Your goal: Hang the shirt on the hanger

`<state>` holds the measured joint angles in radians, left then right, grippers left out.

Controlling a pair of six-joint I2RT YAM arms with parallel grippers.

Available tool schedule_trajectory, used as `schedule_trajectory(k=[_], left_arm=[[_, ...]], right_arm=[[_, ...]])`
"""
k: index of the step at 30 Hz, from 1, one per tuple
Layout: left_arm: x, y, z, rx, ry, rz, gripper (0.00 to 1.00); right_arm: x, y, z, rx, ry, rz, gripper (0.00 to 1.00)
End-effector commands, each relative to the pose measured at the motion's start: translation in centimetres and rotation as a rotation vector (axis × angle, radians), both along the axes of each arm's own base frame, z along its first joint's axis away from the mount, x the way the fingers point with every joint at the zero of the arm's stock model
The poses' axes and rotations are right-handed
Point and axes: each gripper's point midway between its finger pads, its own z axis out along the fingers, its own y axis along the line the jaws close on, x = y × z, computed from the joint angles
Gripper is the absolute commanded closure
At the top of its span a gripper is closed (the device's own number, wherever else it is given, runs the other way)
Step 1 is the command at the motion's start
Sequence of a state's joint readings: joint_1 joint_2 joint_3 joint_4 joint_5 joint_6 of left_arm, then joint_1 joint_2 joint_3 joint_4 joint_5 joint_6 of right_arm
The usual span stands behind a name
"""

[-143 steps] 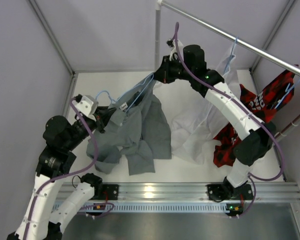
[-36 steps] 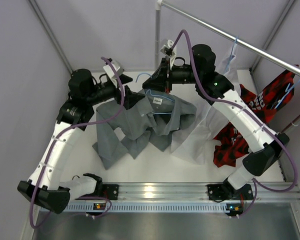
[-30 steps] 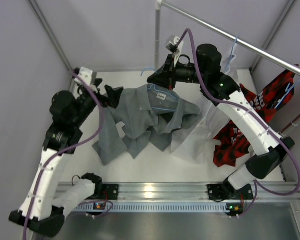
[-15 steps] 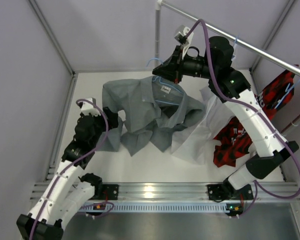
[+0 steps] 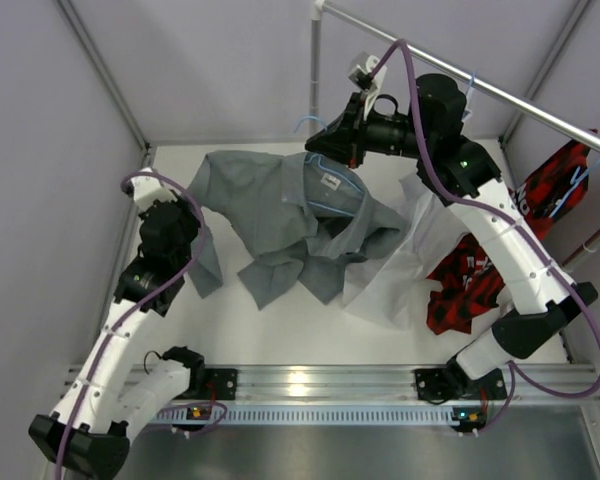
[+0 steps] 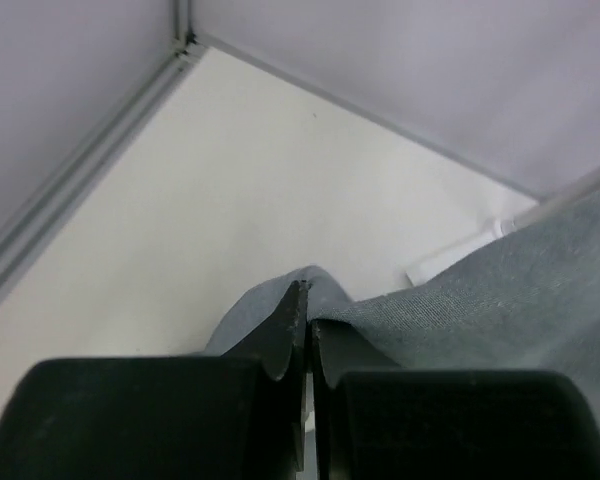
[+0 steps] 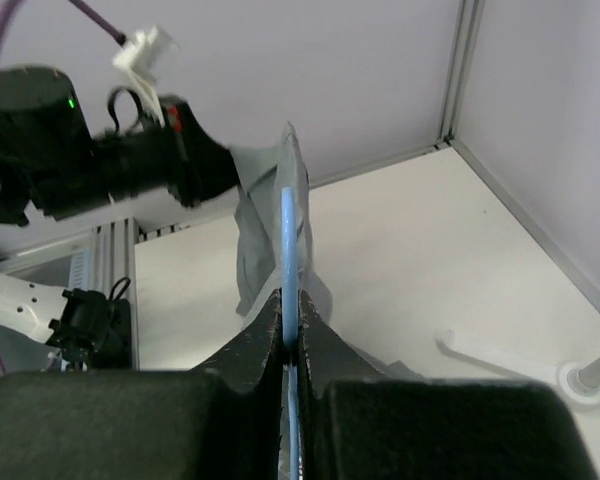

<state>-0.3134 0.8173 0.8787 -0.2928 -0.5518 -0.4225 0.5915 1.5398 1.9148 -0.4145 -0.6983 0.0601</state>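
The grey shirt (image 5: 270,215) hangs by its collar from the light-blue hanger (image 7: 288,240), its lower part crumpled on the white table (image 5: 300,320). My right gripper (image 5: 325,150) is shut on the hanger's wire just under the hook (image 5: 306,124), held up at the back. In the right wrist view the blue wire runs straight between its fingertips (image 7: 290,300). At the left, my left gripper (image 5: 192,238) is shut on a fold of the shirt's left edge. Grey cloth wraps its closed tips (image 6: 306,296) in the left wrist view.
A white shirt (image 5: 400,270) and a red-and-black garment (image 5: 500,230) hang on the metal rail (image 5: 460,75) at the right. The rail's upright post (image 5: 315,70) stands just behind the right gripper. Walls close the left and back sides. An aluminium base rail (image 5: 310,383) runs along the front.
My left gripper came away from the shirt's shoulder, dropped to the left and shut on the shirt's edge, drawing it leftward. The right arm raised the hanger slightly toward the rail.
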Motion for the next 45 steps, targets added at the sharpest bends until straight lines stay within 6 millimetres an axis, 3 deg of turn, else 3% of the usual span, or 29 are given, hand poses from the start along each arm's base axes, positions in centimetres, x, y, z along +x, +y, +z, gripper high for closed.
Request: schedule_trajectory(k=[1, 2, 3, 4, 5, 6, 7, 8, 9, 12, 14, 15, 19, 21, 23, 24, 25, 26, 27, 29, 30, 32, 33, 35, 36, 38, 39, 42, 45], left_arm=[[0.2, 3.7, 4.4, 0.002, -0.059, 0.190, 1.00], [0.4, 5.2, 6.8, -0.012, -0.091, 0.234, 1.00], [1.1, 5.0, 7.2, -0.029, -0.079, 0.191, 1.00], [2.3, 5.5, 6.3, -0.038, -0.029, 0.182, 1.00], [2.6, 8.2, 6.5, -0.066, -0.024, 0.232, 1.00], [3.4, 7.7, 7.3, -0.113, -0.033, 0.147, 1.00], [4.2, 8.5, 6.5, -0.165, -0.018, 0.146, 1.00], [4.1, 11.0, 6.1, -0.198, -0.016, 0.187, 1.00], [4.6, 10.9, 5.8, -0.226, -0.012, 0.150, 1.00], [5.9, 9.1, 4.6, -0.285, 0.015, 0.005, 1.00], [6.2, 6.8, 5.9, -0.299, -0.044, -0.133, 1.00], [5.9, 5.3, 5.5, -0.313, -0.053, -0.219, 1.00], [4.6, 2.8, 9.3, -0.243, -0.175, -0.378, 0.97], [4.4, 2.0, 10.9, -0.204, -0.198, -0.443, 1.00], [4.3, 1.7, 11.2, -0.210, -0.200, -0.457, 1.00], [4.4, 2.3, 10.8, -0.223, -0.182, -0.415, 0.93], [4.6, 4.4, 10.8, -0.215, -0.175, -0.284, 0.79], [4.5, 5.7, 10.4, -0.209, -0.155, -0.205, 0.57], [3.8, 6.8, 9.4, -0.201, -0.109, -0.127, 0.02], [2.7, 9.4, 10.4, -0.135, -0.113, 0.020, 0.02], [1.8, 9.2, 12.0, -0.104, -0.151, 0.014, 0.02], [0.8, 7.6, 15.4, -0.039, -0.235, -0.077, 0.02], [0.0, 5.0, 18.4, 0.016, -0.300, -0.222, 0.02], [-1.1, 1.9, 22.0, 0.072, -0.377, -0.393, 0.02], [-2.9, -1.7, 24.7, 0.109, -0.436, -0.581, 0.02], [-3.7, -4.9, 26.5, 0.151, -0.469, -0.773, 0.02], [-6.2, -8.1, 28.3, 0.195, -0.516, -0.946, 0.02], [-8.9, -12.5, 28.5, 0.332, -0.583, -1.230, 0.02], [-11.3, -14.8, 25.9, 0.491, -0.646, -1.486, 0.02]], right_arm=[[-0.1, -1.3, 0.3, 0.002, -0.038, -0.030, 1.00], [0.0, -1.6, -0.1, -0.007, -0.042, -0.028, 1.00], [0.0, -1.8, -0.3, -0.011, -0.045, -0.029, 1.00], [0.1, -2.3, -0.9, -0.021, -0.039, -0.039, 1.00], [0.1, -2.5, -1.1, -0.022, -0.039, -0.045, 1.00], [0.1, -2.7, -1.2, -0.024, -0.037, -0.051, 1.00], [-0.1, -3.2, -1.0, -0.020, -0.043, -0.064, 1.00], [0.0, -3.4, -0.8, -0.017, -0.050, -0.070, 1.00], [-0.1, -3.5, -0.5, -0.012, -0.055, -0.070, 1.00], [-0.2, -3.1, 0.7, 0.029, -0.075, -0.050, 1.00], [-0.2, -2.5, 1.4, 0.065, -0.066, -0.026, 1.00], [0.0, -2.1, 1.3, 0.073, -0.050, -0.013, 1.00], [0.4, -1.1, 1.7, 0.089, -0.040, 0.019, 1.00], [0.3, -0.4, 2.2, 0.095, -0.040, 0.040, 1.00], [0.4, 0.0, 2.8, 0.102, -0.047, 0.049, 1.00], [0.3, 0.1, 3.0, 0.105, -0.049, 0.049, 1.00], [0.4, 0.1, 3.2, 0.108, -0.051, 0.046, 1.00], [0.2, 0.0, 3.7, 0.109, -0.055, 0.044, 1.00], [0.3, 0.1, 3.8, 0.105, -0.059, 0.036, 1.00], [0.1, -0.1, 5.1, 0.108, -0.085, 0.022, 1.00], [0.3, 0.2, 4.6, 0.083, -0.077, 0.010, 1.00], [-0.2, 0.2, 5.9, 0.087, -0.102, 0.001, 1.00], [0.0, 0.7, 5.7, 0.077, -0.101, -0.016, 1.00], [-0.5, 1.1, 7.0, 0.089, -0.130, -0.031, 1.00], [-0.2, 1.8, 6.3, 0.061, -0.119, -0.058, 1.00], [0.4, 2.1, 6.8, 0.037, -0.170, -0.117, 1.00], [-0.1, 2.5, 6.6, 0.024, -0.173, -0.122, 1.00], [-0.1, 2.2, 6.2, 0.001, -0.165, -0.168, 1.00], [-1.1, 1.8, 5.7, -0.015, -0.132, -0.150, 1.00]])
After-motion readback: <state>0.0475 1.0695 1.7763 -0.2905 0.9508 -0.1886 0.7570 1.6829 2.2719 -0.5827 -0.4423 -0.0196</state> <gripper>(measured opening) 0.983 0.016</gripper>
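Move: The left hand already pinches the grey shirt's left edge; the hanger's middle lies about 21 cm to its right, 3 cm back and 9 cm higher, with the shirt collar some 19 cm right, 2 cm back and 11 cm higher. The right hand already holds the hanger's neck; the shirt's left shoulder is roughly 8 cm to its left, 2 cm back and 8 cm below, the collar about 2 cm back and 7 cm below. Left hand pulls the shirt about 13 cm left, returns, lets go and rises 20 cm rightward; right keeps the hanger. ##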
